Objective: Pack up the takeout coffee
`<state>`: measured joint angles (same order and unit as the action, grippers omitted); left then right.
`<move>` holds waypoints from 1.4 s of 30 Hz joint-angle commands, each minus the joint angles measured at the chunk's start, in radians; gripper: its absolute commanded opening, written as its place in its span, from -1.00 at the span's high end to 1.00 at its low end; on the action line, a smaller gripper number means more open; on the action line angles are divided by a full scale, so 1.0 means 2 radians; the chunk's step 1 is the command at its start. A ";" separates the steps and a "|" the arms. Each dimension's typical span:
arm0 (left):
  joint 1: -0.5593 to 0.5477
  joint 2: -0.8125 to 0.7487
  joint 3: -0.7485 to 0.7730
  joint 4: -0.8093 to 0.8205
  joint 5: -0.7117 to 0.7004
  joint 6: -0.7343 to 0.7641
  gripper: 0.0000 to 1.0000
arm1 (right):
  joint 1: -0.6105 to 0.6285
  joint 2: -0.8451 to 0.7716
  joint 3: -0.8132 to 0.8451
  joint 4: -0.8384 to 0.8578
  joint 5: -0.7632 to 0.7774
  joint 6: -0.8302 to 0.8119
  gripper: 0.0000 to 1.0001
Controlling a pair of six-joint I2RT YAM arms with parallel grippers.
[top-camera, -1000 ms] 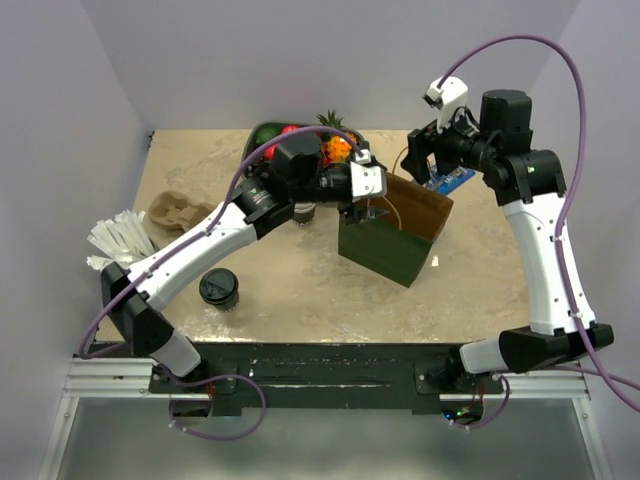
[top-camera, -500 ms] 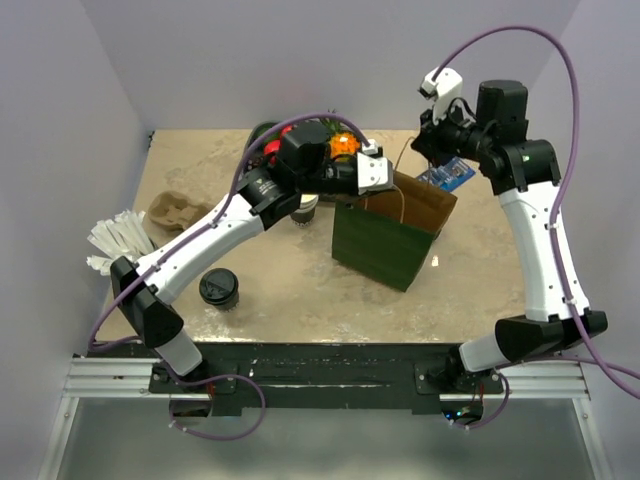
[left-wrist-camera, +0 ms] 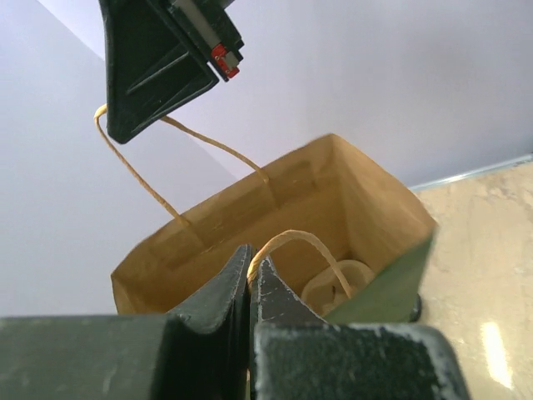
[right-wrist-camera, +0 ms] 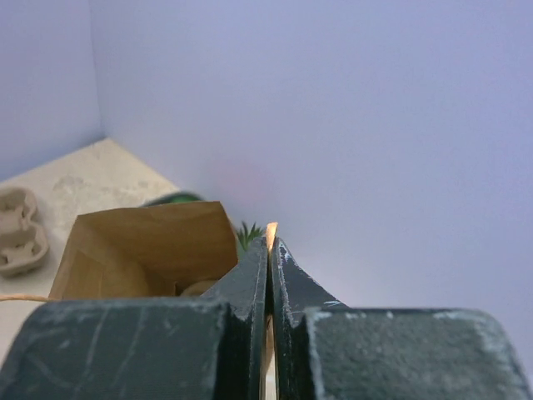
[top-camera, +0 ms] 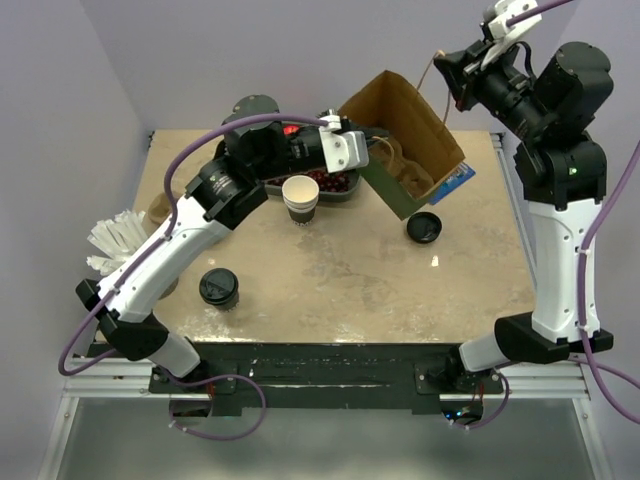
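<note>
The takeout coffee [top-camera: 219,288], a cup under a black lid, stands on the table at the front left, far from both grippers. Both arms hold the green paper bag [top-camera: 405,140] off the table, tilted with its brown inside showing. My left gripper [top-camera: 355,150] [left-wrist-camera: 251,260] is shut on the near cord handle [left-wrist-camera: 287,240]. My right gripper [top-camera: 445,70] [right-wrist-camera: 268,242] is shut on the far handle, of which a sliver [right-wrist-camera: 271,229] shows between the pads. A pulp cup carrier [left-wrist-camera: 337,283] lies inside the bag [left-wrist-camera: 333,192].
A stack of lidless white cups [top-camera: 300,198] stands mid-table beside a fruit bowl [top-camera: 335,185]. A loose black lid [top-camera: 424,228] lies below the bag, next to a blue packet [top-camera: 460,180]. White sticks [top-camera: 115,240] and another carrier [right-wrist-camera: 21,242] lie at the left.
Both grippers went from open to shut on the bag's handles. The bag rose off the table, moved back and right and tilted, uncovering the loose black lid.
</note>
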<state>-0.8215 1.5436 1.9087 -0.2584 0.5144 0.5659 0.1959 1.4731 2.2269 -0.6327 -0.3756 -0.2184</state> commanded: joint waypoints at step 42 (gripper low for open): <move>0.005 -0.095 -0.240 0.039 -0.103 0.020 -0.99 | -0.001 -0.003 -0.228 -0.028 -0.044 -0.015 -0.88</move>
<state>-0.8185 1.2926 1.3632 -0.2890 0.3485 0.5903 0.1959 1.4319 1.7824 -0.7681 -0.4591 -0.2325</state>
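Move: Each hand already pinches one handle of the raised paper bag. The bag's middle hangs about 18 cm below the left hand, some 5 cm to its right and 4 cm ahead, and about 25 cm below the right hand, 4 cm left and 4 cm back. Down on the table, the black lid is about 7 cm ahead and 16 cm right of the left hand, and the stacked cups 10 cm ahead and 15 cm left. Both hands let go of the bag's handles, opening wide after sinking only a few centimetres with the bag still raised. The left goes on down, some 15 cm in all, backing off left from the bag before swinging partly forward and right again. The right drops nearly 20 cm, tipping its fingers about 30 degrees downward, easing back a little, then forward. ##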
